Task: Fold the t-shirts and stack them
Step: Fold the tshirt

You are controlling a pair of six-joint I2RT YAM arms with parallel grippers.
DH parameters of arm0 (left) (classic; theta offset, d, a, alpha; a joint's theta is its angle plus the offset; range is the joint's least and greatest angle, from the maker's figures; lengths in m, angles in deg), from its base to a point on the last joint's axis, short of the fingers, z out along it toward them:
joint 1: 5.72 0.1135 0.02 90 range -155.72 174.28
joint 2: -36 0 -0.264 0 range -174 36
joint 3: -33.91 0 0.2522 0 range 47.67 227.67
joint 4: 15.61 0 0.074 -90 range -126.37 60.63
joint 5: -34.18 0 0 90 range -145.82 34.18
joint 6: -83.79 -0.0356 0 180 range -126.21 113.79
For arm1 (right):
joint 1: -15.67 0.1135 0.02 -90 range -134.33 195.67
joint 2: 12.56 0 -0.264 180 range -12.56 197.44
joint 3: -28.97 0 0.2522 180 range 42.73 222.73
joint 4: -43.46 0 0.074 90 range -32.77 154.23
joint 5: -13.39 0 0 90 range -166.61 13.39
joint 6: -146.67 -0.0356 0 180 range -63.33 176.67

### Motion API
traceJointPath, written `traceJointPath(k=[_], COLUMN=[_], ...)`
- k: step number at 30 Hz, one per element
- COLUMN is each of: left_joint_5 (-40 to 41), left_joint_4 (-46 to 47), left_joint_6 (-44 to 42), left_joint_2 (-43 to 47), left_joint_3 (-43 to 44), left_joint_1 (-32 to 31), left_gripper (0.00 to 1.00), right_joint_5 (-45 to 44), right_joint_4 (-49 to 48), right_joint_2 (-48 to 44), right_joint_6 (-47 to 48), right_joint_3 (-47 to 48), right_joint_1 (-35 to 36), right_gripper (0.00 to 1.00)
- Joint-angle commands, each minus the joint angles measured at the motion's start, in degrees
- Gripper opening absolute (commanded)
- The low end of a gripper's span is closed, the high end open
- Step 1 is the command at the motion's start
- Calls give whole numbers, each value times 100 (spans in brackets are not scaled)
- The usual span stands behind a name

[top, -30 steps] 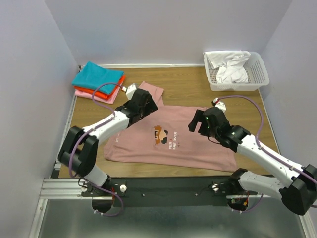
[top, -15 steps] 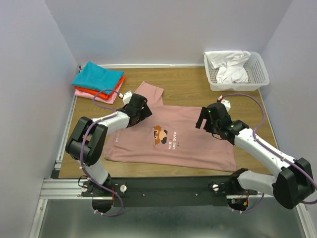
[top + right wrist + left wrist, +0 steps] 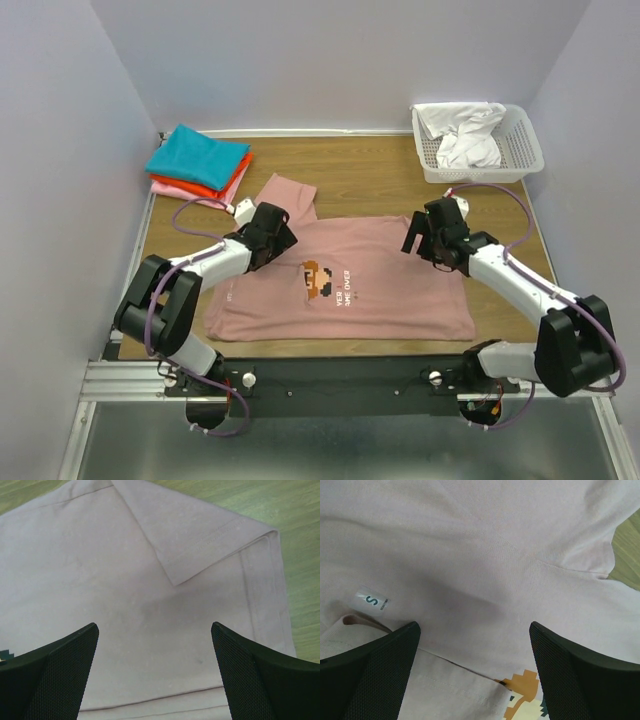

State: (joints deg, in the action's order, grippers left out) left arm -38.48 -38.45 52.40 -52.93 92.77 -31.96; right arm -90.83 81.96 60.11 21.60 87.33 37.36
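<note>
The large dusty-pink t-shirt [image 3: 375,295] lies spread flat on the wooden table, pixel figure and white text facing up. One sleeve [image 3: 287,190] sticks out toward the back. My left gripper [image 3: 270,235] hovers open over the shirt's left shoulder; in the left wrist view [image 3: 474,630] its jaws stand wide above the cloth near the size label [image 3: 371,601] and the print [image 3: 522,700]. My right gripper [image 3: 424,233] is open over the shirt's back right corner; the right wrist view [image 3: 154,627] shows the hem corner folded in. Teal, orange-red and pink t-shirts [image 3: 197,162] sit folded in a stack at the back left.
A white mesh basket [image 3: 524,148] with crumpled white cloth [image 3: 462,138] stands at the back right. Walls close in the table on the left, back and right. Bare wood [image 3: 370,175] shows between the stack and the basket.
The left gripper has drawn back leftward and the right gripper has shifted toward the back right corner. The shirt and its back sleeve have slid slightly left. Both stayed open.
</note>
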Motion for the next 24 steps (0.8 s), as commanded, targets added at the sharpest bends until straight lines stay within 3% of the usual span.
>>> traceJointPath(k=[1,5,10,14,20,24], left_joint_5=[103,146,576,928,394,261], left_joint_4=[-525,-533,-858,-1121,-1095,-1499], left_joint_6=[98,-209,-648,-956,-1693,-2168], left_joint_2=[77,68,-239,-1029,-2223,-3059], left_joint_3=[-186,401,1728,2904,4398,5595], left_joint_1=[31,31,49,250,734,840], left_gripper=[98,98,98,98,98,98], right_joint_5=[139,17,-310,-389,-187,-213], right_joint_4=[-241,-241,-241,-249,-250,-249], right_joint_2=[352,757,1188,1714,2146,2199], right_joint_6=[255,255,246,316,351,334], right_joint_3=[268,462,638,875,1147,1051], right_joint_1=[-51,-51,-139,-253,-350,-368], right_gripper=[100,100,97,90,70,69])
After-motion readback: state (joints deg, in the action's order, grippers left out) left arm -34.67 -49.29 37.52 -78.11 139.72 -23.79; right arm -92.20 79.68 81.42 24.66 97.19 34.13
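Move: Some 16 cm ahead of the left hand and 5 cm to its right lies the far sleeve's end, about 2 cm lower; the folded stack is roughly 21 cm ahead and 17 cm left, the shirt's printed face 9 cm right and 5 cm back. For the right hand, the folded-over flap's loose corner is about 5 cm ahead, 1 cm right and 6 cm below, with the basket 25 cm ahead, 13 cm right. Lifting away from the shirt's middle with fingers still wide open, the left hand swings forward about 19 cm, rising some 10 cm and then starting to sink, its fingers tilting up about 10 degrees, to above the far sleeve end. The right hand reaches down and forward about 5 cm each way to the folded flap's corner, tipping slightly down and closing its fingers by roughly a third around that corner, not yet pinching it. ##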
